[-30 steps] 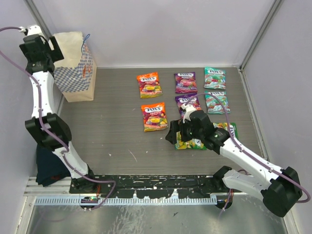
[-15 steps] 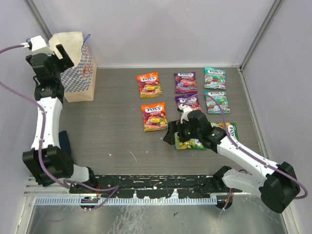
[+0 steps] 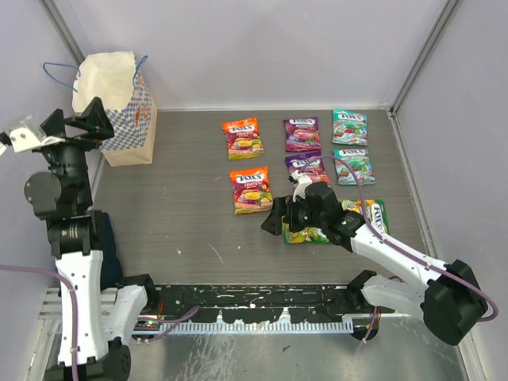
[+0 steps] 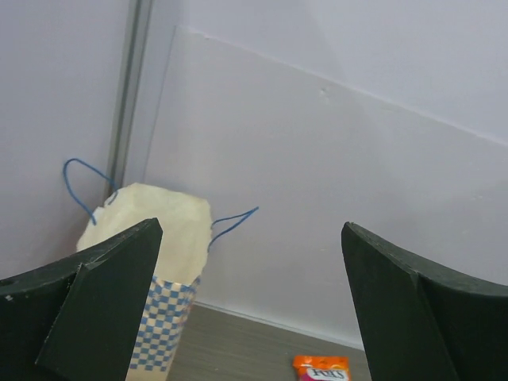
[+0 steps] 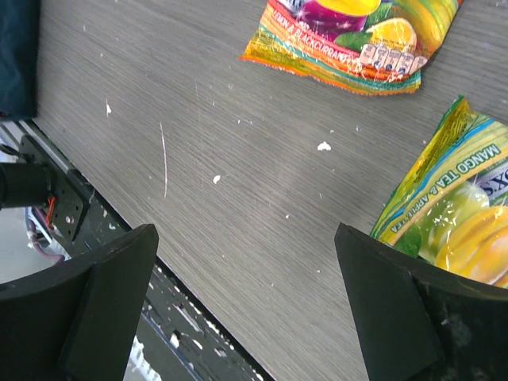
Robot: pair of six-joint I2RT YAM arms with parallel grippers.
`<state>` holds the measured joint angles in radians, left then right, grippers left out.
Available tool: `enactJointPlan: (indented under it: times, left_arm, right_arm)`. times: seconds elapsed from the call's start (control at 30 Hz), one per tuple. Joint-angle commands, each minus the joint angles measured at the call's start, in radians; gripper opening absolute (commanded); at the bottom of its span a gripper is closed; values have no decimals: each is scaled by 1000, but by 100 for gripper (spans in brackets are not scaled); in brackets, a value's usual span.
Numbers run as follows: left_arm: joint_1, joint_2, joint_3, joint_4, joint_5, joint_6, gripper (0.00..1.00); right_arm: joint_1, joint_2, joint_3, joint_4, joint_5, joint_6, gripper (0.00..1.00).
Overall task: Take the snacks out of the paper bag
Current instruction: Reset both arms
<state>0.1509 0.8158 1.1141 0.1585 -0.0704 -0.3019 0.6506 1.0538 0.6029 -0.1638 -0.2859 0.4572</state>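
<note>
The paper bag (image 3: 121,107) stands upright in the far left corner, its mouth open; the left wrist view shows its cream inside and checkered side (image 4: 168,316). Several snacks lie flat on the table: orange-red (image 3: 242,137), purple (image 3: 302,133), teal (image 3: 349,127) and a yellow-green packet (image 3: 376,216). My left gripper (image 3: 79,123) is open and empty, held up in the air on the near side of the bag and apart from it (image 4: 250,228). My right gripper (image 3: 274,222) hovers open over bare table (image 5: 244,230), beside a yellow-green packet (image 5: 452,214) and below an orange-red one (image 5: 349,40).
A dark blue cloth (image 5: 16,55) lies at the table's near left corner. The black rail (image 3: 254,298) with the arm bases runs along the near edge. Pale walls close the table at the back and both sides.
My left arm has risen higher, gripper still open and empty. The right gripper has drifted slightly left off the yellow-green packet.
</note>
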Motion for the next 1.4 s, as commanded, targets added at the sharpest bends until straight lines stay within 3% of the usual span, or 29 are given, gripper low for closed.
enactJointPlan:
  times: [0.0,0.3,0.5,1.03,1.37]
  left_arm:
    - [2,-84,-43,6,187,-108,98]
    - [2,-208,-200,-71,407,-200,98]
    - [-10,-180,-326,-53,475,-211,98]
    - [-463,108,-445,82,127,-17,98]
    - [-471,205,-461,88,85,7,98]
  right_arm:
    - [1,-9,-4,134,33,45,100]
    - [0,-72,-30,210,250,57,100]
    - [1,-73,-26,240,397,47,100]
    - [1,-18,25,322,588,-30,100]
    - [0,45,82,320,534,-68,100]
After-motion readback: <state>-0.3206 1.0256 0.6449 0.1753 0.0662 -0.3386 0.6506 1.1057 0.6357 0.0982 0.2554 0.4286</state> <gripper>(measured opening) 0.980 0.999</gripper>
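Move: The left hand is high up. From it the near orange bag lies about 35 cm right, 3 cm ahead and 50 cm down, with the far orange bag some 18 cm beyond that one. The paper bag's middle is roughly 19 cm ahead, 7 cm left and 36 cm below. From the right hand the near purple bag is about 19 cm ahead, 10 cm right and 11 cm down; the mango bag is 9 cm right, 3 ahead. The left hand heads for the open table beside the near orange bag: it first draws back a few centimetres while going right, then sinks about 30 cm and travels nearly 20 cm right, creeping forward again, tipping down some 40 degrees and swinging clockwise. The right hand moves forward about 10 cm towards the near purple bag, drifting right and slightly up, turning clockwise with its fingers levelling. Both grippers stay wide open, empty. ##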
